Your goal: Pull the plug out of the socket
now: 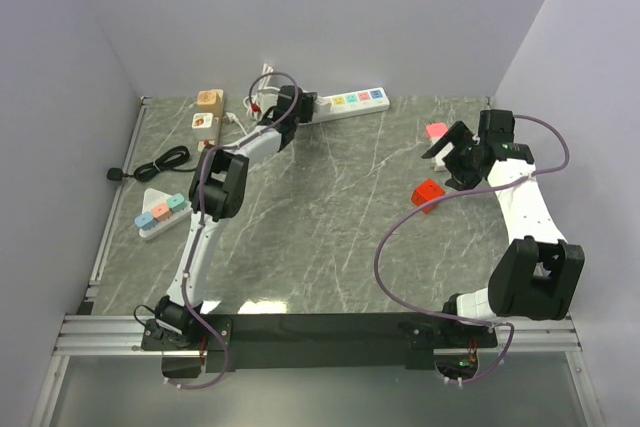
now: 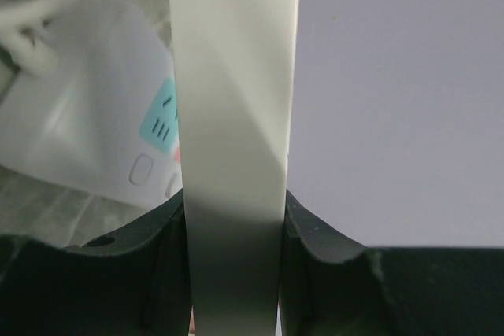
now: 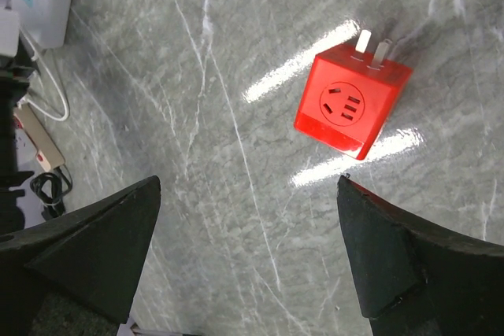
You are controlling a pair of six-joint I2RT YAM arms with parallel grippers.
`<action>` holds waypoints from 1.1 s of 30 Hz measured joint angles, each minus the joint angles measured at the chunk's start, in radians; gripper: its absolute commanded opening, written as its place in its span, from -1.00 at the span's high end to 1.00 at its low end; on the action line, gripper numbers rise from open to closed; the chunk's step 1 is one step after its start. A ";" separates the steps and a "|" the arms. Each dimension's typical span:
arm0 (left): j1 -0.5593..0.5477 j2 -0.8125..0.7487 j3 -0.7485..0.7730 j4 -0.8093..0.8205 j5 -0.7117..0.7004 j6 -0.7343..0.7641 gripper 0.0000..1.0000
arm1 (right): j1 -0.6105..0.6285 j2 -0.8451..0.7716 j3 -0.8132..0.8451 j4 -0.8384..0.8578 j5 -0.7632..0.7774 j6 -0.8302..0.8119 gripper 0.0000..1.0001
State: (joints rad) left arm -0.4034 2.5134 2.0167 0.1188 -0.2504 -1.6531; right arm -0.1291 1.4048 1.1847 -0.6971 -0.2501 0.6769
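Observation:
The small black plug (image 1: 115,175) lies at the table's left edge, and its thin black cord (image 1: 168,159) coils beside it. A long white power strip (image 1: 350,100) with coloured sockets runs along the back wall. My left gripper (image 1: 293,107) is partly open at its left end. In the left wrist view the strip's white body (image 2: 232,116) fills the gap between the fingers (image 2: 315,234). My right gripper (image 3: 248,186) hangs open over bare table, holding nothing. A red adapter cube (image 3: 352,100) with metal prongs lies just beyond it, apart from the fingers.
A wood-coloured strip (image 1: 207,123) sits at the back left. A white triangular strip (image 1: 160,212) with coloured sockets lies near the left edge. A small pink block (image 1: 437,131) rests behind the right gripper. The red cube (image 1: 428,194) lies right of centre on the marble table (image 1: 330,217).

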 measured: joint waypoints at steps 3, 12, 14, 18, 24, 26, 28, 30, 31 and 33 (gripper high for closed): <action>-0.012 0.024 -0.002 0.032 0.045 -0.063 0.01 | 0.004 0.000 -0.008 0.015 -0.007 -0.005 -0.99; -0.005 0.030 -0.038 0.089 0.097 -0.164 -0.99 | 0.013 0.000 -0.029 0.021 -0.024 -0.018 -1.00; -0.004 0.027 -0.045 0.094 0.105 -0.172 -0.99 | 0.014 0.000 -0.030 0.022 -0.025 -0.021 -1.00; -0.002 -0.008 -0.064 0.038 0.143 -0.175 -0.99 | 0.016 0.000 -0.031 0.022 -0.026 -0.023 -1.00; 0.010 -0.282 -0.362 -0.036 0.196 -0.066 -0.97 | 0.022 -0.001 -0.032 0.024 -0.031 -0.025 -1.00; 0.019 -0.368 -0.372 -0.114 0.212 0.063 -0.98 | 0.029 -0.003 -0.032 0.025 -0.033 -0.027 -1.00; 0.032 -0.456 -0.375 -0.192 0.204 0.211 -0.99 | 0.041 -0.005 -0.032 0.027 -0.040 -0.033 -1.00; 0.053 -0.569 -0.391 -0.253 0.187 0.378 -0.99 | 0.054 -0.005 -0.032 0.030 -0.049 -0.039 -1.00; 0.067 -0.625 -0.407 -0.279 0.177 0.455 -0.99 | 0.062 -0.005 -0.032 0.033 -0.054 -0.040 -1.00; 0.108 -0.710 -0.427 -0.330 0.175 0.575 -0.99 | 0.079 -0.005 -0.033 0.039 -0.060 -0.043 -1.00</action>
State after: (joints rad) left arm -0.2951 1.8030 1.5898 -0.2115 -0.0757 -1.0782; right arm -0.0505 1.4002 1.1515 -0.6579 -0.3099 0.6342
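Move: The left hand, holding the white adapter, is already over the left half of the power strip; the strip's middle lies about 8 cm to its right, 2 cm farther out and 5 cm below. Loose white cord lies about 13 cm to the left, level with it. From the open right hand the strip is some 32 cm ahead and 21 cm left, 12 cm below; the red plug lies about 2 cm ahead, 10 cm down. The left hand sets the white adapter onto the left half of the power strip, easing about 2 cm right and 2 cm down. Its fingers open wide and let go; after a short pause it draws back some 13 cm towards the base, then also climbs steeply and swings left, its left side rolling up some 40 degrees. The open right hand drifts about 3.5 cm left, above the red plug's level. ##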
